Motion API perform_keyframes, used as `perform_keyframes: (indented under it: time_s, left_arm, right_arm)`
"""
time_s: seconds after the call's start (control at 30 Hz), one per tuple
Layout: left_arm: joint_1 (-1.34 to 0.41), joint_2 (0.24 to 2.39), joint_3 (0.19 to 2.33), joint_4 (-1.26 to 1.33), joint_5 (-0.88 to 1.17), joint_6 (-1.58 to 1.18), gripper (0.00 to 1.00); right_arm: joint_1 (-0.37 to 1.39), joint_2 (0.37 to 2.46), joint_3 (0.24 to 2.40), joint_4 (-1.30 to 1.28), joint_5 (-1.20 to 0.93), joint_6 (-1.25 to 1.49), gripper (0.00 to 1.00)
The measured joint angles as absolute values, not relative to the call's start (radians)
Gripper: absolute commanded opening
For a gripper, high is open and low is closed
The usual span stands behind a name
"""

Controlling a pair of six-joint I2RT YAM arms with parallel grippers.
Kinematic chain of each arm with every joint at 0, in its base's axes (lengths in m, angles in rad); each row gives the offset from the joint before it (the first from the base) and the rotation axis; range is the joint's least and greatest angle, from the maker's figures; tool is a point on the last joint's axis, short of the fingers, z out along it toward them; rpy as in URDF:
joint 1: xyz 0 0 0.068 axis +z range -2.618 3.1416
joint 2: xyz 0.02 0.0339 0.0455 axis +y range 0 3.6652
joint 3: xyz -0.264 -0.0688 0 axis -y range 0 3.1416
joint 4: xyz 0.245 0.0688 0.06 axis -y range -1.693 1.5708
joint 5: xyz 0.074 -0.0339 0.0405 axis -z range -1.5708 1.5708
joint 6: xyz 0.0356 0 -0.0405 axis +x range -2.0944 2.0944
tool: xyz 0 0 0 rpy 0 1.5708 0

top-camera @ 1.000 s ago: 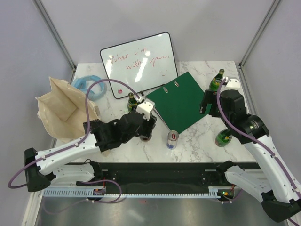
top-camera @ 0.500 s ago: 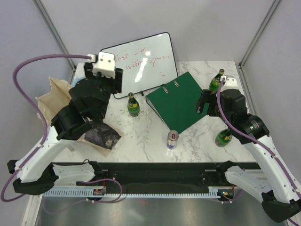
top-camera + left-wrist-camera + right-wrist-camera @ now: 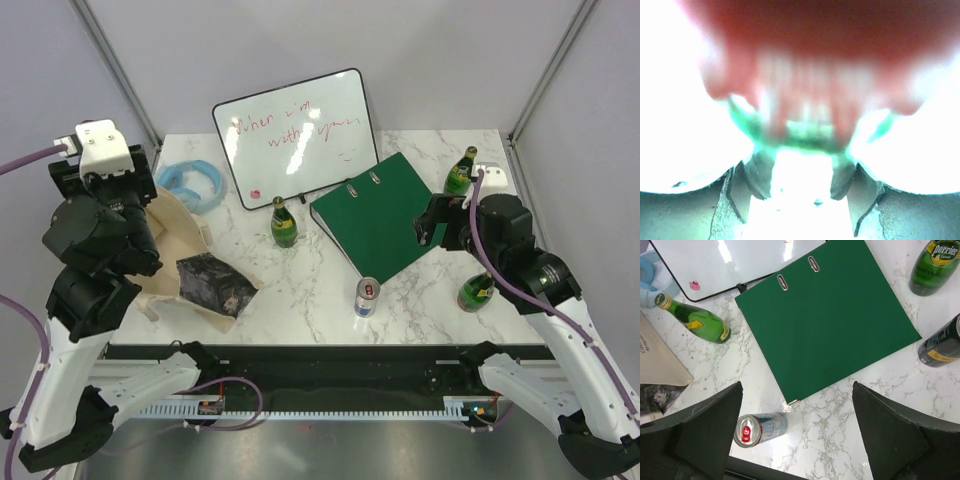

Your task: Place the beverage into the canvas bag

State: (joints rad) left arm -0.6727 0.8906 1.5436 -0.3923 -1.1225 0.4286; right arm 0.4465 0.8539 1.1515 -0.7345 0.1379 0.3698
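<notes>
The beige canvas bag [image 3: 176, 232] lies slumped at the table's left, its dark print [image 3: 208, 284] facing up. My left arm [image 3: 98, 215] is raised high over it and hides its own gripper from above. The left wrist view is washed out by glare. In it my left gripper [image 3: 800, 172] stands half closed, with a blurred red and green beverage [image 3: 800, 75] at the fingertips. My right gripper [image 3: 795, 390] hangs open and empty over the marble. Beneath it are the green binder's [image 3: 827, 315] corner and a standing can [image 3: 757, 429].
A green bottle [image 3: 284, 222] stands mid-table. A second bottle [image 3: 461, 171] stands at the back right and a third [image 3: 476, 292] by the right arm. The green binder [image 3: 385, 215], a whiteboard [image 3: 295, 130], a blue ring [image 3: 190, 182] and the can [image 3: 367, 296] are also there.
My left arm swung from the table's middle to the left over the bag, then rose high. The bag stayed as it was, with its print now showing. The right arm barely shifted.
</notes>
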Motion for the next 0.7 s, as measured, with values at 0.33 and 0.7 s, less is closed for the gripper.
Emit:
perform_keyframes:
  time_s: [0.33, 0.7]
  left_arm:
    - [-0.379, 1.013, 1.567, -0.607, -0.968, 0.188, 0.02]
    - [0.006, 1.002, 1.343, -0.772, -0.556, -0.091, 0.02]
  right_arm:
    - [0.447, 0.808, 1.103, -0.717, 0.109, 0.366, 0.98]
    - [0.447, 0.794, 1.082, -0.713, 0.102, 0.362, 0.98]
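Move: The left hand, already holding the dark cola bottle with the red cap, is high above the open canvas bag: the bag's middle lies about 8 cm ahead, 6 cm to the left and nearly 40 cm below. The blue ring is some 28 cm ahead and 5 cm left, the nearest green bottle about 14 cm ahead and 21 cm right, both on the table. From the idle right hand the bag lies about 50 cm left, 5 cm farther out and 18 cm lower. After easing a little left, the left arm carries the gripped cola bottle down towards the open mouth of the canvas bag, sinking some 17 cm and picking up speed, while going about 5 cm forward and 5 cm left, with the forward part ending before the descent does. The wrist tips the fingers from nearly level to pointing downwards by some 20 degrees, rolls its left side down and turns slightly counter-clockwise, and the fingers keep their hold without opening. ##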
